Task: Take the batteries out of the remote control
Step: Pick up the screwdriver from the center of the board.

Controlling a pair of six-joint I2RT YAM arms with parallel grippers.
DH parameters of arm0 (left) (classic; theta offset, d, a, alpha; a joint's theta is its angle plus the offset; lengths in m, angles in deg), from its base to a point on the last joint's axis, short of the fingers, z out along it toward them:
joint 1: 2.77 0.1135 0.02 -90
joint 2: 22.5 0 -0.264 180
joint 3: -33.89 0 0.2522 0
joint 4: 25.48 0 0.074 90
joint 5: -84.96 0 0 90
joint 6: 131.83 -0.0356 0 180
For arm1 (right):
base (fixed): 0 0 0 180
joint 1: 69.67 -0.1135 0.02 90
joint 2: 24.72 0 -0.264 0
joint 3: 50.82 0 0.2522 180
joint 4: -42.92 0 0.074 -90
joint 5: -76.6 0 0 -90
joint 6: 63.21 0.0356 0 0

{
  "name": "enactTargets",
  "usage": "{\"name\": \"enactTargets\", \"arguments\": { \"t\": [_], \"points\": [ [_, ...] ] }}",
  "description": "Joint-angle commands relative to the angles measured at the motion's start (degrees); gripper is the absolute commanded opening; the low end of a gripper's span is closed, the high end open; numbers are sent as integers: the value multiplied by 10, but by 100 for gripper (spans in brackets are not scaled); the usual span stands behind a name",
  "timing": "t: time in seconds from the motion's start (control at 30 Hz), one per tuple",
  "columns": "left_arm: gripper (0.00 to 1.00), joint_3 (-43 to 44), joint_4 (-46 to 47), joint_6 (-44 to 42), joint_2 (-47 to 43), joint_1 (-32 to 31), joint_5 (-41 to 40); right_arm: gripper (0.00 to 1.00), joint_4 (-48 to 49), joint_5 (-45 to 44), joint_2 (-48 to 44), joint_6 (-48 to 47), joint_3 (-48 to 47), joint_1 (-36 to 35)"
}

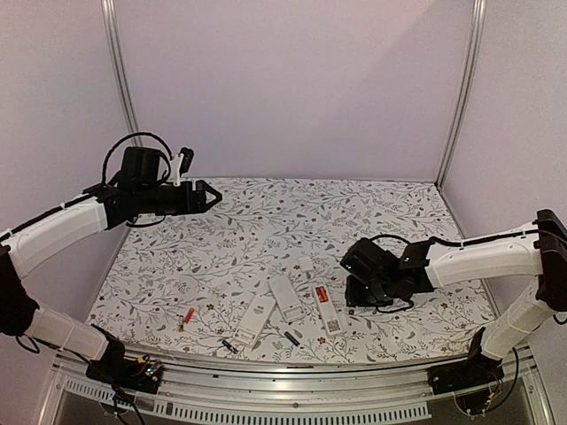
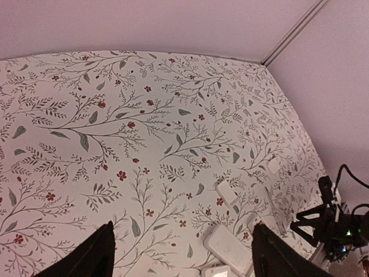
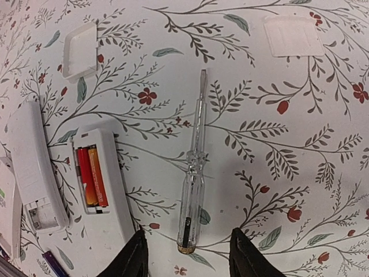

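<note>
A white remote control (image 3: 109,213) lies face down with its compartment open, and two red-orange batteries (image 3: 92,177) sit side by side inside. In the top view this remote (image 1: 329,312) lies just left of my right gripper (image 1: 361,290). My right gripper (image 3: 185,259) hangs open just above the table, its fingers astride the butt end of a clear screwdriver (image 3: 193,190) without touching it. A loose red battery (image 1: 188,315) and two dark ones (image 1: 291,337) (image 1: 229,345) lie near the front edge. My left gripper (image 1: 205,195) is raised at the far left, open and empty.
Two more white remotes (image 1: 255,319) (image 1: 285,297) lie left of the open one. Two loose battery covers (image 3: 81,49) (image 3: 292,36) rest on the flowered cloth beyond the screwdriver. Walls close in the table at the back and sides.
</note>
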Motion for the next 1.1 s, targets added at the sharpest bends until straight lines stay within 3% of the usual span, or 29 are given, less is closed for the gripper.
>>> {"name": "enactTargets", "arguments": {
  "t": [0.0,0.57,0.73,0.9,1.07],
  "points": [
    [81,-30,-10,-18,-6,1,-23,44,2,3,29,-5,1,7],
    [81,-30,-10,-18,3,1,-7,26,25,14,101,-14,-22,9],
    [81,-30,-10,-18,2,1,-2,16,24,12,110,-8,-21,9],
    [81,-31,-7,-23,-16,1,-12,5,35,9,86,6,-3,9],
    [82,-59,32,-33,-71,1,-13,1,137,33,-18,-28,56,9]
  ]
}}
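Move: The right hand is poised about 4 cm above the screwdriver's handle end. The screwdriver points away from the base, its middle some 5 cm ahead of that hand and 5 cm below. The battery remote lies about 7 cm left and 2 cm ahead, the empty remote 17 cm left and 5 cm ahead, and the small cover 14 cm ahead and 12 cm left. From the left hand the screwdriver is roughly 36 cm to the right, 9 cm back and 23 cm lower. The right fingers come to pinch the screwdriver's clear handle from both sides, closing from half open to nearly shut as the hand sinks about 4 cm almost straight down onto it. After a slight shift left near the bottom, the hand starts back up by about half a centimetre, keeping its pinch. The empty left hand dips some 2.5 cm, pauses, then begins to rise. ##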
